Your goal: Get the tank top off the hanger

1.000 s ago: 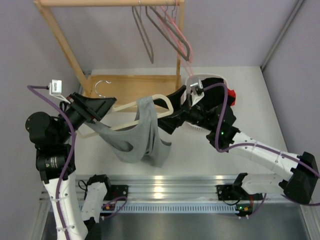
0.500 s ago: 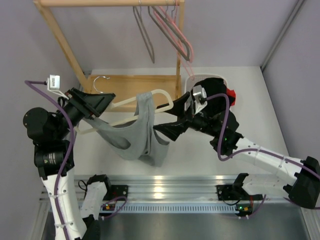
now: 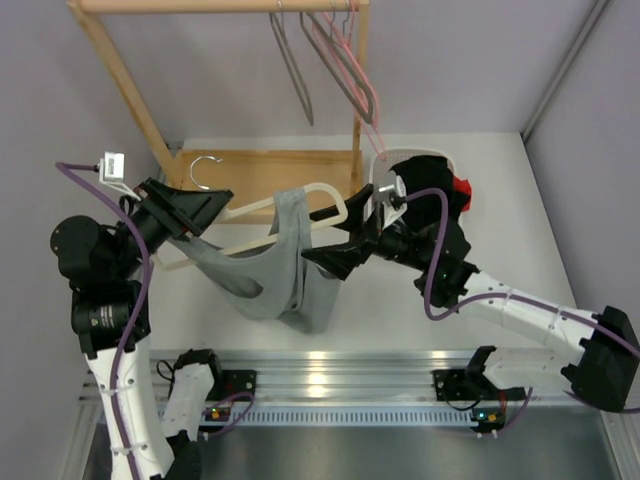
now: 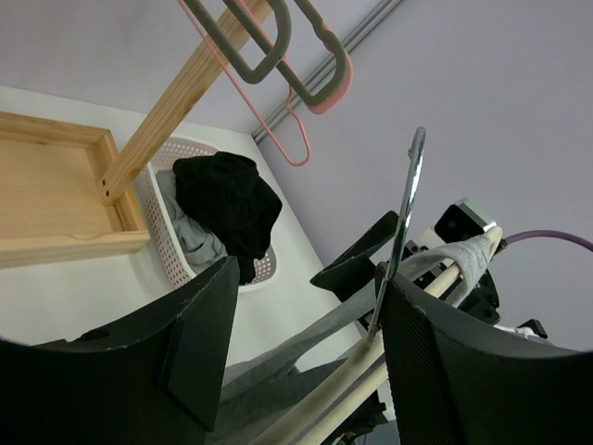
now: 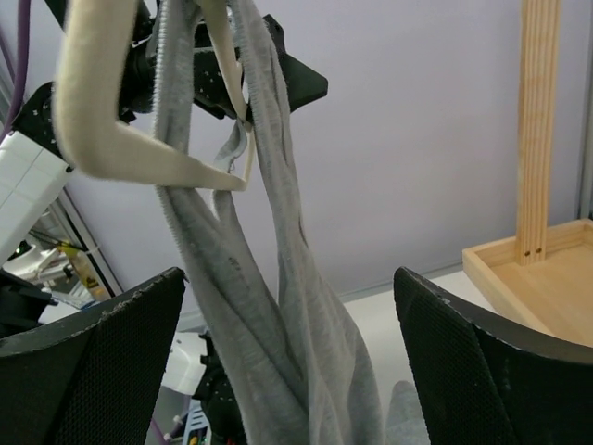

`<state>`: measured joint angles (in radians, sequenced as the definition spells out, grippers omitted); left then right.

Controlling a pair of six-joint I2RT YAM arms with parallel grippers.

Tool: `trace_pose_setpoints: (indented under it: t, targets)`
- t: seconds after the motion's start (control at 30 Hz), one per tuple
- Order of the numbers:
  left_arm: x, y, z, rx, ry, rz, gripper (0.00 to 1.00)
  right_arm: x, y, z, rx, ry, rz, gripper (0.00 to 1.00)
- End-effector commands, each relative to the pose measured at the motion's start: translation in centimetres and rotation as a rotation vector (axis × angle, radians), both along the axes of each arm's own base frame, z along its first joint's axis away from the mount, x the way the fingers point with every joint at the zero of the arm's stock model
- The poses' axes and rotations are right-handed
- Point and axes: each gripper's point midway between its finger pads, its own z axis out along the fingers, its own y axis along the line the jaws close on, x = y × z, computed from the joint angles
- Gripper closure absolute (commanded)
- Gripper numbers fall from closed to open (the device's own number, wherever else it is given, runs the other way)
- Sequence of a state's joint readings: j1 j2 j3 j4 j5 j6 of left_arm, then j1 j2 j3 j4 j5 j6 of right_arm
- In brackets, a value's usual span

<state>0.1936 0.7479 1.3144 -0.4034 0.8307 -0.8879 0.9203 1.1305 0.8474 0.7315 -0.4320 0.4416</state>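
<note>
My left gripper holds a cream hanger aloft over the table, shut on it near the neck. In the left wrist view the metal hook and the cream bars lie against the right-hand finger of that gripper. A grey tank top hangs from the hanger's right half, and its lower folds sag toward the table. My right gripper stands open just right of the cloth. In the right wrist view the tank top hangs between that gripper's wide fingers, untouched.
A wooden rack stands at the back with a tray base. Pink and grey hangers dangle from its rail. A white basket with black and red clothes sits behind the right arm. It also shows in the left wrist view, the basket.
The right gripper has barely moved and stays by the hanger's right end, at the side of the tank top. The left gripper and hanger barely shifted. The hangers on the rail sway.
</note>
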Motion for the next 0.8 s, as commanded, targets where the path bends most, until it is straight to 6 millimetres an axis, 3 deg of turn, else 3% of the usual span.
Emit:
trace_pose_setpoints:
  t: [0.0,0.13,0.23,0.27,0.3,0.53,0.77]
  targets:
    - [-0.4,-0.3,0.6,0.005,-0.051,-0.019,1.00,-1.0,0.6,3.2,0.086,-0.067,0.077,0.11]
    - [0.2,-0.1,-0.3,0.017,-0.038,-0.010,1.00,-1.5,0.8,3.8,0.123,-0.060,0.112,0.12]
    - [0.9,0.1,-1.5,0.031,-0.022,-0.003,1.00,-1.5,0.9,3.8,0.092,-0.040,0.117,0.56]
    - [0.9,0.2,-1.8,0.040,-0.027,0.000,1.00,-1.4,0.8,4.2,0.091,-0.040,0.105,0.88]
    - [1.2,0.3,-2.5,0.044,-0.017,0.007,1.00,-1.2,0.7,4.3,0.084,-0.036,0.090,0.98]
    - [1.6,1.2,-5.6,0.114,-0.035,0.073,1.00,-1.6,-3.9,6.3,0.056,-0.054,-0.065,1.00]
    - [1.1,0.6,-5.6,0.138,-0.057,0.036,1.00,1.5,-8.3,5.0,-0.025,-0.034,-0.315,1.00]
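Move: The nearest hanging fold of the grey tank top is about 2 cm to the right hand's left, level with it ahead and back, already between its open fingers. The hanger's rounded end is some 4 cm to this hand's right and 6 cm above; the basket lies roughly 25 cm ahead, 21 cm right, 35 cm below. From the left hand, holding the hanger, that fold is about 13 cm right, 4 cm back, 7 cm lower. The right fingers pinch shut on the tank top's hanging fold after easing about 2 cm further left, then drag it back some 7 cm to the right, rising a few centimetres, towards and past the hanger's end. The left hand keeps its hold on the hanger and sinks about 6 cm. ##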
